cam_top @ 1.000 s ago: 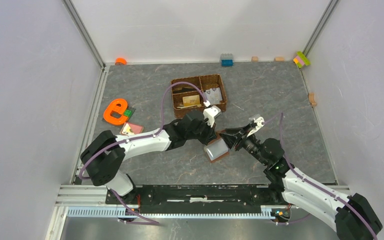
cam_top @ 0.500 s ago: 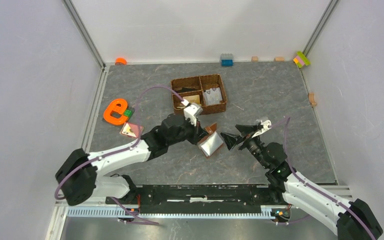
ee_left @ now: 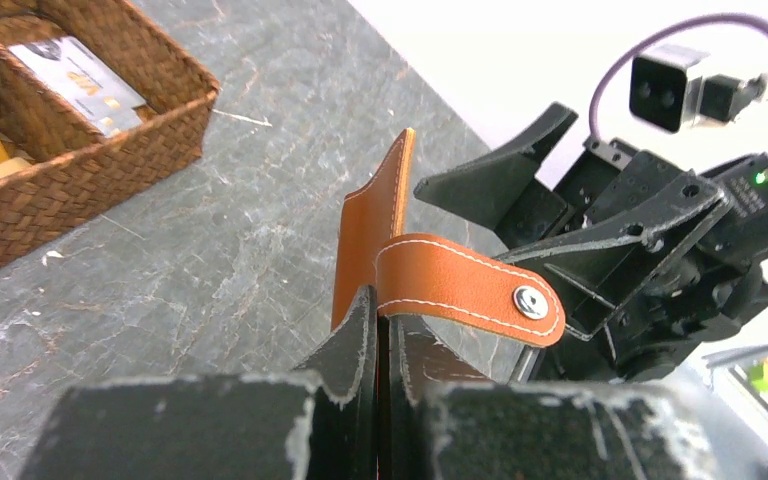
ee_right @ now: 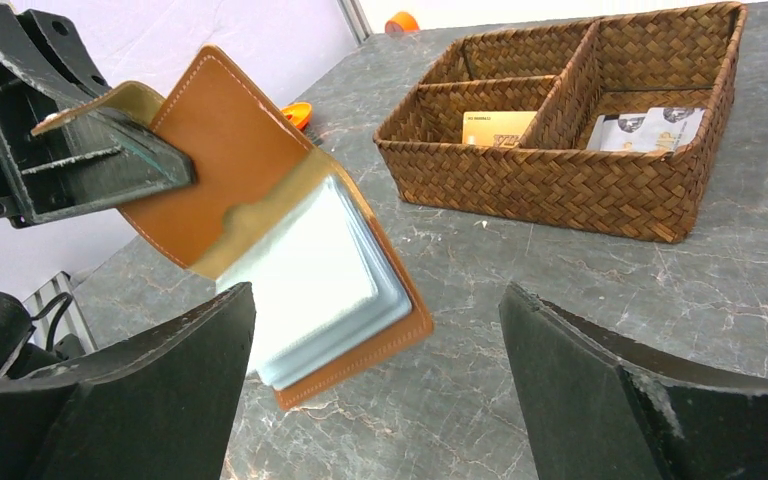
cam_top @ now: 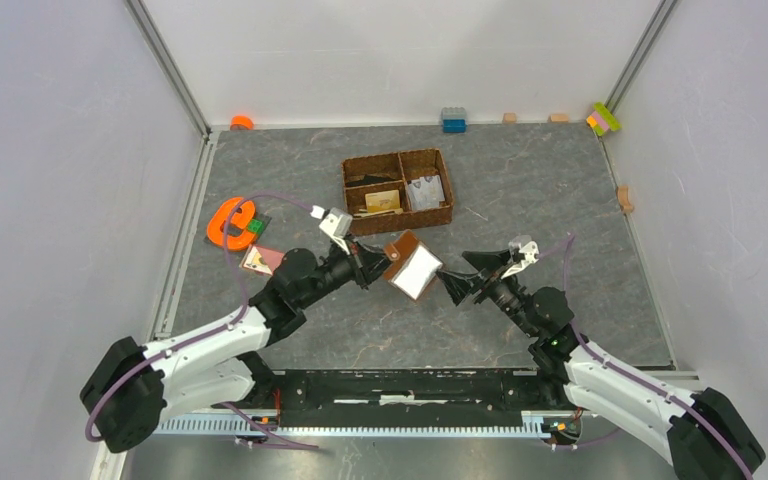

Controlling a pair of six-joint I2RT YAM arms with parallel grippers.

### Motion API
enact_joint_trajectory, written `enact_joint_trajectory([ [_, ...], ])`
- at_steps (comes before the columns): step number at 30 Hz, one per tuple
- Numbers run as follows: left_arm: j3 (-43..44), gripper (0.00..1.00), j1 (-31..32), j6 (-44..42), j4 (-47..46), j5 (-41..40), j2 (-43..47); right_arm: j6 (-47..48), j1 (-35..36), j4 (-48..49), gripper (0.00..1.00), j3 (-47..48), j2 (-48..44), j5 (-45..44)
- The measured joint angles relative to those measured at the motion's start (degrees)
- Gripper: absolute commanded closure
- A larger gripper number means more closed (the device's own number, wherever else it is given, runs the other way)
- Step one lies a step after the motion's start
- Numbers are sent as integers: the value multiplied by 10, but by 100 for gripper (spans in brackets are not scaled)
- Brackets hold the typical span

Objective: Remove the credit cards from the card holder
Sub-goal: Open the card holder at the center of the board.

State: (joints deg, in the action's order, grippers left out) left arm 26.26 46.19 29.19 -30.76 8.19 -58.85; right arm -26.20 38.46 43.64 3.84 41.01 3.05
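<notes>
My left gripper (cam_top: 375, 262) is shut on one flap of the brown card holder (cam_top: 410, 265) and holds it open above the floor. In the left wrist view (ee_left: 385, 330) the brown flap (ee_left: 370, 235) stands edge-on between my fingers, with its snap strap (ee_left: 465, 290) beside them. In the right wrist view the holder (ee_right: 250, 160) hangs open and shows its pale grey-blue card pockets (ee_right: 315, 270). My right gripper (cam_top: 460, 275) is open and empty just right of the holder (ee_right: 375, 390). A gold-tan card (cam_top: 382, 201) and pale cards (cam_top: 426, 191) lie in the basket.
A brown woven compartment basket (cam_top: 397, 165) stands behind the holder, also in the right wrist view (ee_right: 560, 185). An orange letter toy (cam_top: 228, 223) and a small pink tile (cam_top: 260, 259) lie at the left. Small blocks line the back wall (cam_top: 453, 119).
My left gripper has pulled back to the left and lifted the card holder higher, turning it open. My right gripper has let go and opened.
</notes>
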Motion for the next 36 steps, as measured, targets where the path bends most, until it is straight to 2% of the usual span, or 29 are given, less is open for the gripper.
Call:
enact_joint_trajectory([
  [10, -56, 98, -52, 85, -100, 0, 34, 1, 0, 14, 14, 0, 26, 6],
  [15, -58, 98, -60, 110, -134, 16, 33, 0, 0, 18, 17, 0, 75, 28],
  [21, -61, 98, -62, 131, -165, 45, 33, -5, 0, 32, 18, 0, 83, 49],
  [30, -61, 98, -63, 186, -266, 121, -44, -23, 0, 86, 23, 0, 95, 90],
  [36, -61, 98, -59, 195, -298, 163, -67, -32, 0, 99, 50, 0, 95, 99],
])
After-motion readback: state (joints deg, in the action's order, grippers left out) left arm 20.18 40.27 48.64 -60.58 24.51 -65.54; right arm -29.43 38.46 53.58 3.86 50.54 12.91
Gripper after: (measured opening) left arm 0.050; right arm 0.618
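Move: The left hand already grips the opened card holder by its strap and flap. The holder's middle is about 6 cm to that hand's right, 1 cm back and 3 cm lower, and the right gripper some 13 cm to its right. From the wide-open right hand the holder's middle is about 7 cm left, level fore and aft and 1 cm up. The woven basket is 18 cm ahead and 11 cm left of the right hand, 13 cm below. Rising about 4 cm overall, the left hand first carries the card holder some 2.5 cm rightward, then swings it back and left, rolling about 20 degrees left side down and turning clockwise, flap still pinched. The right hand dips about 3 cm and comes back up while easing left and slightly back, turning counter-clockwise; its fingers straddle the sleeves' free end and start closing, still well apart. ##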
